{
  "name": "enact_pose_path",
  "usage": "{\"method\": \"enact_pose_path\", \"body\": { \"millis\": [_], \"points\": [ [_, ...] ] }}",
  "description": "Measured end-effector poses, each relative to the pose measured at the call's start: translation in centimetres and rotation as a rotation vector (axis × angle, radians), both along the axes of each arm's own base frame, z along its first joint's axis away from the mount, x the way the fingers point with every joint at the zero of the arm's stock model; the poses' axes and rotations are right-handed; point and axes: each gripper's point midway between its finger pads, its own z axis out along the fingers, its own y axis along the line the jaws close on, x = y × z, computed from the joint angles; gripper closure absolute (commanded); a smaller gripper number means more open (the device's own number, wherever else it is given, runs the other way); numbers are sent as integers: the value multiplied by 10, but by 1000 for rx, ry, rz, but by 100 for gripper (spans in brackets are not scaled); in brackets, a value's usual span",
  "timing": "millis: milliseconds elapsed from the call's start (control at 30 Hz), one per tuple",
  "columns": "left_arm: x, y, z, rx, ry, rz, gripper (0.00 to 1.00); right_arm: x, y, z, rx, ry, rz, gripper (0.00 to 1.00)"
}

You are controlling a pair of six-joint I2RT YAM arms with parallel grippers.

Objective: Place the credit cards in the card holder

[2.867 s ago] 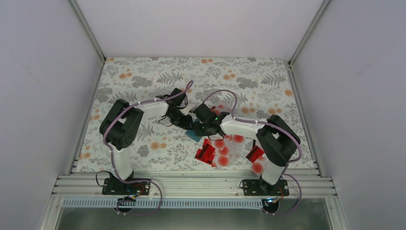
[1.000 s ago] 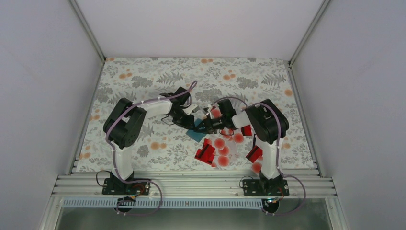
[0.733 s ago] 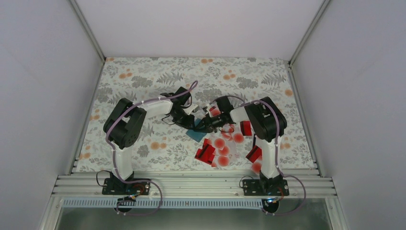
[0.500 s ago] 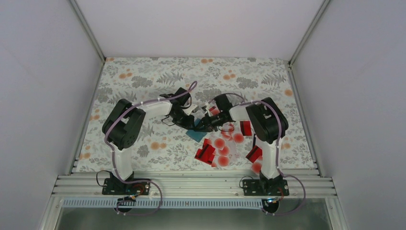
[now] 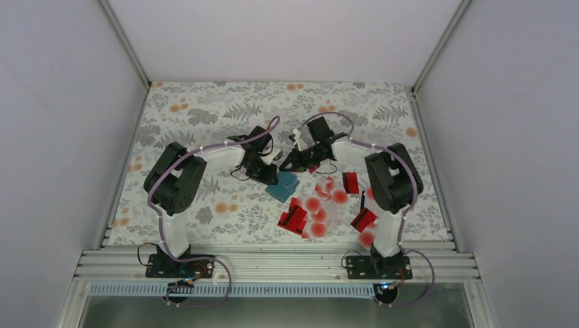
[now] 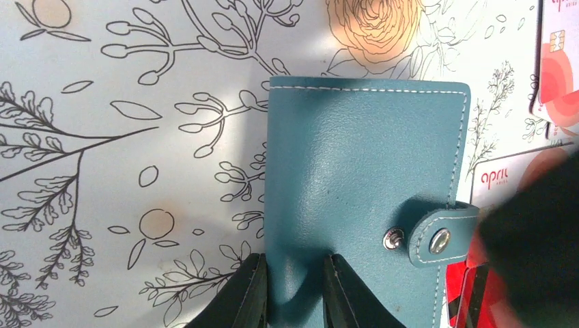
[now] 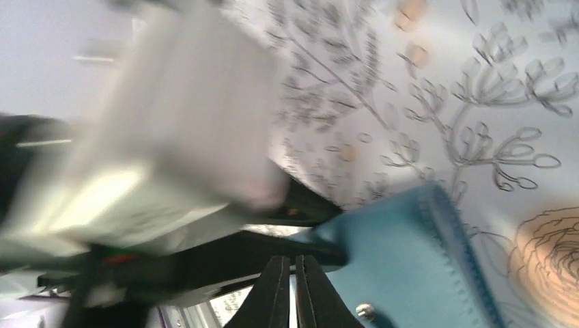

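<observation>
The teal card holder (image 6: 362,178) lies closed on the floral cloth, its strap tab (image 6: 437,239) unsnapped beside the snap stud. My left gripper (image 6: 293,290) presses, partly open, on the holder's near left edge. From above, the card holder (image 5: 285,185) sits mid-table, with the left gripper (image 5: 272,175) at its left corner. My right gripper (image 5: 287,164) hovers just behind it, and in its own view the right gripper (image 7: 295,283) is shut on nothing above the card holder (image 7: 410,260). Credit cards (image 5: 317,208), red ones and pale ones with a red dot, lie scattered to the holder's right.
Pale cards (image 6: 556,61) and a red card (image 6: 471,301) lie against the holder's right side. More red cards (image 5: 350,182) lie further right, and others (image 5: 364,220) near the right arm's base. Grey walls enclose the cloth on three sides.
The right arm has swung back and away from the holder with its gripper now shut, uncovering the holder from above. The left gripper has kept its place.
</observation>
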Motion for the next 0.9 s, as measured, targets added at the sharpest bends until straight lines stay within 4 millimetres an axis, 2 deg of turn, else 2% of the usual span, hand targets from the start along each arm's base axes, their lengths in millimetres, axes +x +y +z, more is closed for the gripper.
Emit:
{"method": "enact_pose_path", "body": {
  "millis": [33, 133, 300, 367, 467, 533, 600, 733, 833, 900],
  "points": [
    [0, 0, 0, 1, 0, 3, 79, 1, 0, 11, 6, -27, -1, 95],
    [1, 0, 0, 5, 1, 12, 75, 5, -3, 49, 21, -124, -14, 83],
    [1, -1, 2, 9, -3, 19, 55, 15, -18, 105, -17, -316, -99, 28],
    [0, -3, 4, 17, -11, 19, 49, 16, -29, 130, -37, -409, -146, 14],
    [-1, -5, 6, 28, -21, 18, 43, 14, -47, 159, -67, -525, -216, 1],
    [1, -2, 7, 43, -26, 24, 40, 9, -63, 175, -96, -598, -277, 1],
    [2, 3, 8, 69, -30, 33, 37, 6, -74, 182, -115, -637, -317, 1],
    [2, 14, 11, 129, -40, 47, 32, -8, -100, 186, -163, -691, -406, 1],
    [5, 23, 24, 155, -72, 65, 29, -16, -118, 191, -187, -722, -473, 1],
    [9, 27, 40, 160, -113, 78, 24, -21, -127, 196, -190, -746, -508, 1]
  ]
}}
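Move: Just under the left fingertips lies the blue card holder's spine edge; the holder's middle is some 3 cm to that hand's right, level fore-and-aft and about 1 cm lower. For the right hand the holder's middle is roughly 4 cm back, straight in line and 5 cm below; loose cards lie about 4 cm ahead and 8 cm to its right, a red card pile some 14 cm back and 4 cm right, both 5 cm lower. Lifting steeply away from the holder, the right hand climbs about 20 cm and swings some 13 cm right, tipping its fingers upward and turning clockwise while they spread from shut to fully open. The left fingers open wide and let go of the spine edge, then the hand backs off leftward and rises about 4 cm with a slight roll. ##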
